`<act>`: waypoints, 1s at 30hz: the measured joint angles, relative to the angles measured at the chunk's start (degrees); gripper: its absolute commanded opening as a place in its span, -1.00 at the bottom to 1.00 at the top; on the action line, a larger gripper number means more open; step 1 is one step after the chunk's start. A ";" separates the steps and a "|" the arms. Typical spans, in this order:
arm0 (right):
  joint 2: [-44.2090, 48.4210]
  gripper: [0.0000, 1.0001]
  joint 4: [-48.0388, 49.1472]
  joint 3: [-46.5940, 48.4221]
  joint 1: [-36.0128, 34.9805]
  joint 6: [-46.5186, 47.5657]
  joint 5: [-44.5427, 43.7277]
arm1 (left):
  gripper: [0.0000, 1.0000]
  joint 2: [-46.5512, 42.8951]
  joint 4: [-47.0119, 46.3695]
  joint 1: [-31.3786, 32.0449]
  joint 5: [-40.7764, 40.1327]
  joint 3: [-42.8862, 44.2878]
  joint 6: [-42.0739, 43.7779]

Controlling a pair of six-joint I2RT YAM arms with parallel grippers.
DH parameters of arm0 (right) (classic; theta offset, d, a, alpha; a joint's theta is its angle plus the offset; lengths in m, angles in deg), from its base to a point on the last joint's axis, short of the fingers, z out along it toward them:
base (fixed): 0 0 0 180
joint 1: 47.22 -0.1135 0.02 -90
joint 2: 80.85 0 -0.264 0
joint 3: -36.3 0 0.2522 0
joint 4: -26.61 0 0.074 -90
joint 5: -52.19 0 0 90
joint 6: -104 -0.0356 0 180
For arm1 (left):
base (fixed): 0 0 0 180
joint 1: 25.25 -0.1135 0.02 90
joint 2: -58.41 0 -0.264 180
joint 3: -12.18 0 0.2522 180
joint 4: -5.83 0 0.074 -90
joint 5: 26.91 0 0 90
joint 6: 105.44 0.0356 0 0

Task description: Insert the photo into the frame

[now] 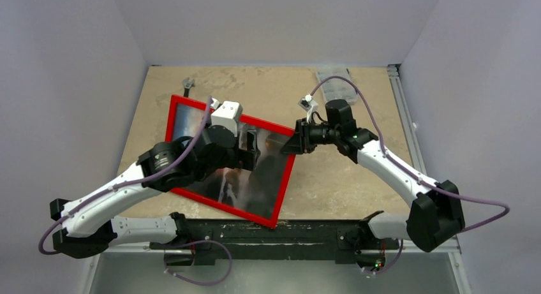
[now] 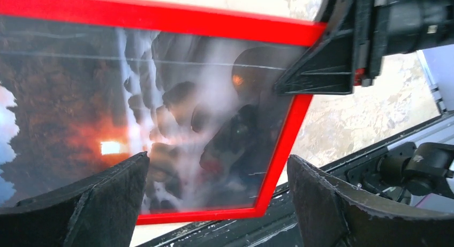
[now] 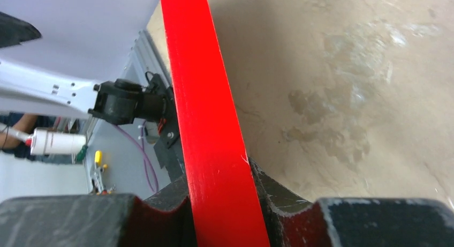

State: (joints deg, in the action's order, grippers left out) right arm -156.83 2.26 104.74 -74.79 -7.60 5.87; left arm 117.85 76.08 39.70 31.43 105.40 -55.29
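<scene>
The frame [image 1: 222, 203] has its bright red front facing up and is held up askew over the left half of the table. The photo [image 1: 271, 173] of dark rocks, orange glow and pale mist shows inside the red border [image 2: 160, 16]. My right gripper [image 1: 295, 143] is shut on the frame's right edge [image 3: 214, 124], with one finger [image 3: 275, 196] on each side of the red bar. My left gripper [image 2: 217, 161] hovers open over the photo [image 2: 187, 107], its fingers [image 2: 107, 199] spread wide with nothing between them. My left arm hides the middle of the frame in the top view.
The frame's near corner [image 2: 267, 204] reaches over the black rail [image 1: 306, 233] at the table's near edge. A small dark wrench [image 1: 187, 85] lies at the back left. A clear plastic box [image 1: 333, 74] sits at the back right. Pale walls enclose the table.
</scene>
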 measured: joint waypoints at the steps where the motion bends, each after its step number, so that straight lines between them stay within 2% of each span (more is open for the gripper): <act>1: 1.29 -1.00 -0.22 -1.05 0.17 -0.57 -1.14 | 0.93 1.01 -0.46 -0.96 1.44 -0.50 -0.09; 5: 3.78 -1.00 -0.98 -4.66 3.37 -3.65 -4.22 | 0.93 4.57 -2.45 -4.39 5.97 -3.15 -0.59; 12: 1.11 -0.99 -0.94 -8.22 10.19 -9.68 -8.55 | 0.93 7.72 -4.83 -8.33 10.29 -9.64 -2.29; 17: -1.66 -0.53 1.40 -8.59 11.74 -11.02 -9.38 | 0.93 7.76 -5.77 -10.23 11.61 -13.66 -3.76; 21: -3.91 -0.02 2.64 -9.14 12.50 -11.10 -9.70 | 0.93 7.02 -6.40 -11.15 12.11 -17.00 -4.87; 27: -11.13 0.29 3.48 -10.32 15.02 -5.88 -20.57 | 0.93 5.55 -6.71 -12.46 13.00 -20.79 -6.34; 30: -12.59 0.41 3.48 -10.82 16.15 -4.61 -22.82 | 0.93 5.16 -6.84 -12.70 13.16 -21.88 -7.17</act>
State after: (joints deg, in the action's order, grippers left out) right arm -169.42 5.74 93.92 -58.64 -12.21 -16.95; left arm 123.00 69.24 27.00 44.58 83.52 -62.46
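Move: The right gripper holds the raised frame, photo in it, by its far right part, with the frame's middle some 14 cm left, 5 cm back and 7 cm below. Its resting place centres about 4 cm ahead, 9 cm left and 19 cm down. At table level, the parts box lies 28 cm ahead and 20 cm right, the wrench 26 cm ahead and 32 cm left. From the left gripper, the frame's middle lies about 3 cm ahead, 1 cm left and 18 cm below. Lower the right gripper about 16 cm while carrying the pinched frame to the right and somewhat forward, turning some 35 degrees clockwise; over the last stretch, open the fingers, let go of the frame and keep sinking beside its right corner. Bring the open left gripper down about 16 cm over the frame, tipping it further down. ##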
